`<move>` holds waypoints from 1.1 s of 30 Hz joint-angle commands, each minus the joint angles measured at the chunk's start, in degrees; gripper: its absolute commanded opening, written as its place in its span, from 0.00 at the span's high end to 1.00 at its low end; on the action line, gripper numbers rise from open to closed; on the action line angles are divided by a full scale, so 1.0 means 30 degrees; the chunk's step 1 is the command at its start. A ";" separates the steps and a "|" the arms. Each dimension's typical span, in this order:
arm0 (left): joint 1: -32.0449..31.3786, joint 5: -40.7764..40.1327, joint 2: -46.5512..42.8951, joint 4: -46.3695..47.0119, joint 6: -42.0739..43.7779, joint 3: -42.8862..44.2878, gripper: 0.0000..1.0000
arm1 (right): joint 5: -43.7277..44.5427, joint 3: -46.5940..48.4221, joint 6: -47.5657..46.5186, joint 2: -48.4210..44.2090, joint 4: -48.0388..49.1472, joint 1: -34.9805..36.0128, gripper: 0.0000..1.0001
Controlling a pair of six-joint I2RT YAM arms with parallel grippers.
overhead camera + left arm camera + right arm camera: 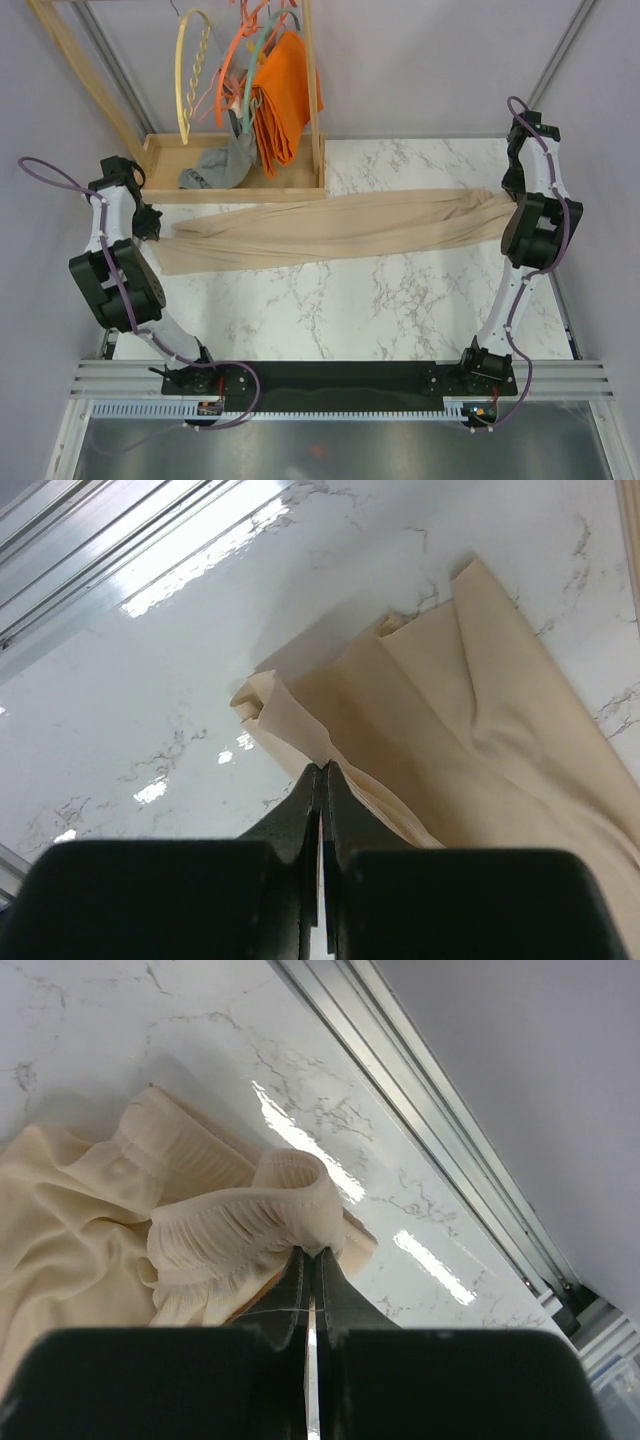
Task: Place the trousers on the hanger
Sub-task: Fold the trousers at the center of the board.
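Observation:
The beige trousers (330, 228) lie stretched across the marble table from left to right. My left gripper (152, 226) is shut on the leg end (300, 735) at the left. My right gripper (512, 215) is shut on the gathered elastic waistband (255, 1225) at the right. Both pinch the fabric at the fingertips, just above the table. The pale yellow hanger (192, 75) with its twisted bar hangs on the wooden rack at the back left, apart from the trousers.
A wooden rack (235, 165) at the back left holds orange hangers, a teal hanger (258, 55), an orange cloth (285, 100) and a grey garment (215, 165) on its base. Metal rails run along the table's side edges (440, 1140).

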 commanded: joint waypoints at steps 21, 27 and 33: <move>-0.0035 0.0417 0.4070 0.0173 0.1465 0.5308 0.98 | -0.3750 0.2678 -0.0070 0.1242 0.1309 -0.1383 1.00; -0.0035 0.0503 0.4391 0.0289 0.1318 0.5660 0.98 | -0.4714 0.2326 0.0721 0.0948 0.2157 -0.2351 1.00; -0.0035 0.1116 0.5560 0.0494 0.1463 0.6069 0.98 | -0.6795 0.2589 0.1365 0.1826 0.3007 -0.2500 1.00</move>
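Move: The left gripper holds the near leg's cuff edge. The far leg's cuff corner lies roughly 7 cm ahead of it, 2 cm right and 7 cm below; the wooden tray's middle is about 22 cm ahead and 18 cm right. The right gripper pinches the waistband, its far corner about 6 cm ahead, 3 cm left and 7 cm below, with the right metal rail some 8 cm to its right, level with it and equally low. Keep both grippers shut on the trousers. Carry the left one forward about 6.5 cm towards the far cuff corner, dipping slightly and rising again on the way. Take the right one forward some 3.5 cm, then swing it about 4 cm right towards the metal rail to draw the waist outward, tilting its fingertips forward and inward by nearly 20 degrees. ##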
